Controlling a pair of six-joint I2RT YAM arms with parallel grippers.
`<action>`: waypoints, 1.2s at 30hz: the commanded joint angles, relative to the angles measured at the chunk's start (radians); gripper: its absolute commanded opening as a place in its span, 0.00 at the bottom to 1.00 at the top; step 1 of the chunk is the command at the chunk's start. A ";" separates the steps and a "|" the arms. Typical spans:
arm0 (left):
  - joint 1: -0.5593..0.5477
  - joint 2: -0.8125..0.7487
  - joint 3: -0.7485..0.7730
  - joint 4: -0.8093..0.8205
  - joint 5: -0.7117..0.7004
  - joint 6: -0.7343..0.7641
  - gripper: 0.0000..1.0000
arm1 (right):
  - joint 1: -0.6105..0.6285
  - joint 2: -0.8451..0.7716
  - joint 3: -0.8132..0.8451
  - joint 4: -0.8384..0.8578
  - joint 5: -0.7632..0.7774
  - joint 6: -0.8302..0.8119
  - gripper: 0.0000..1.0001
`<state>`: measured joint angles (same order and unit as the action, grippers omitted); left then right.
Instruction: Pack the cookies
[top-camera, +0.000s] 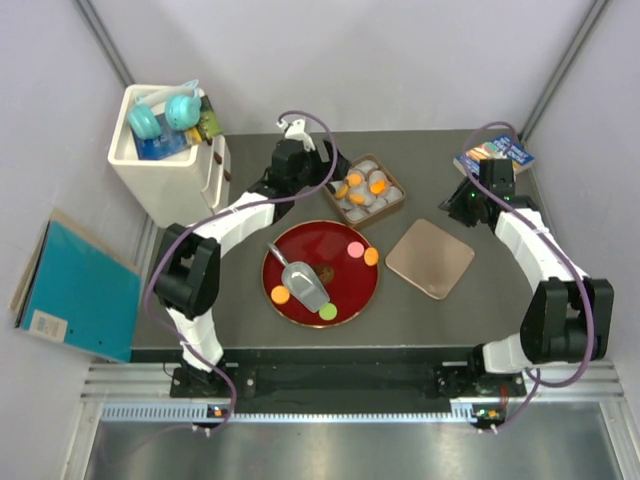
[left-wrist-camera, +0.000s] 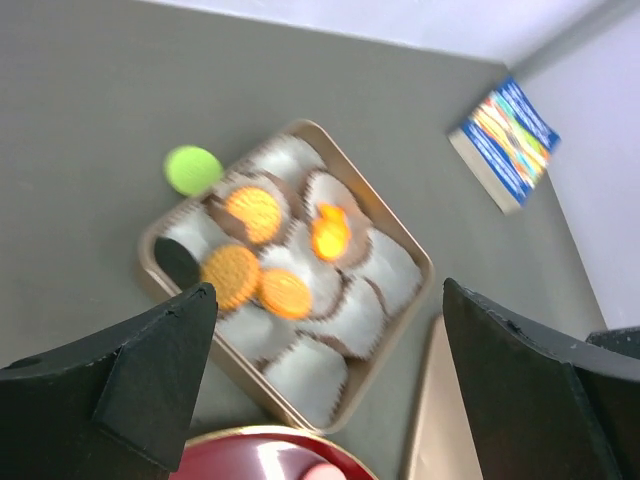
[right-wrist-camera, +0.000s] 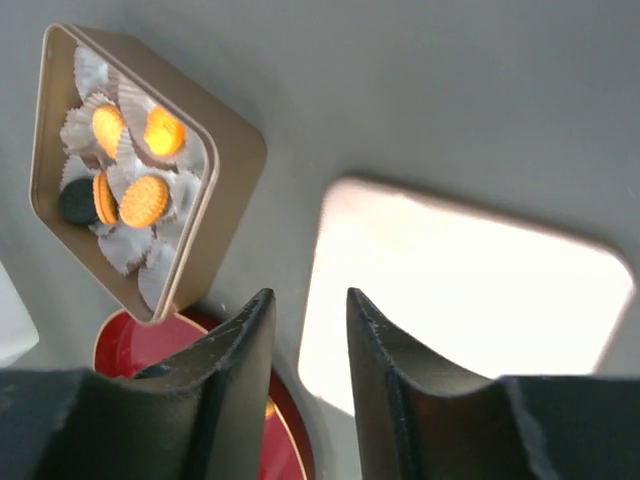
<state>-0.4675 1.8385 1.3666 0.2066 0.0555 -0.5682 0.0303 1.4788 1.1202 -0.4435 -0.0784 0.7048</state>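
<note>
A gold box (top-camera: 392, 207) lined with white paper cups stands behind the red plate (top-camera: 318, 240). Several orange cookies (left-wrist-camera: 255, 213) lie in its cups, also a dark disc (left-wrist-camera: 178, 260). A green cookie (left-wrist-camera: 192, 170) shows blurred just outside the box's rim; whether it rests on the table I cannot tell. On the plate lie a pink cookie (top-camera: 355, 248), two orange cookies (top-camera: 371, 256) and a green one (top-camera: 328, 311). My left gripper (left-wrist-camera: 325, 290) hangs wide open and empty over the box. My right gripper (right-wrist-camera: 308, 295) is slightly open and empty, just behind the lid's back edge.
The gold lid (top-camera: 430, 258) lies flat to the right of the plate. A silver scoop (top-camera: 305, 283) rests on the plate. A colourful book (top-camera: 495, 155) is at the back right, a white bin (top-camera: 165, 175) at the back left, and a blue folder (top-camera: 80, 290) beside the table.
</note>
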 joint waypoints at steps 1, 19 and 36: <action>-0.065 -0.061 -0.015 -0.035 0.067 0.030 0.99 | 0.002 -0.135 -0.127 0.005 0.063 0.076 0.44; -0.263 0.062 0.035 -0.159 0.109 0.079 0.99 | -0.053 -0.347 -0.462 -0.029 0.039 0.157 0.58; -0.341 0.238 0.109 -0.179 0.118 0.103 0.98 | -0.101 -0.336 -0.565 -0.015 0.075 0.124 0.58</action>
<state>-0.8001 2.0510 1.4170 0.0242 0.1684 -0.4911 -0.0574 1.1152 0.5690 -0.4934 -0.0273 0.8490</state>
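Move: The lid lies flat on the table, its middle about 14 cm back and 24 cm to the right of the left hand, some 20 cm below. From the right hand the same lid is about 7 cm back, 3 cm to the left and 13 cm down. The cookie tray is 5 cm ahead and 7 cm right of the left hand, 18 cm lower. The red plate is 18 cm back and 5 cm left of that hand, 20 cm down. Both empty hands close in on the lid, with no touch visible. The left, wide open, leaves the tray back and right some 20 cm, sinking mostly late, about 13 cm, to the lid's left corner while turning about 25 degrees clockwise and tipping down. The right draws back some 15 cm and sinks 10, tipping down and opening wider beside the lid's near right edge. ##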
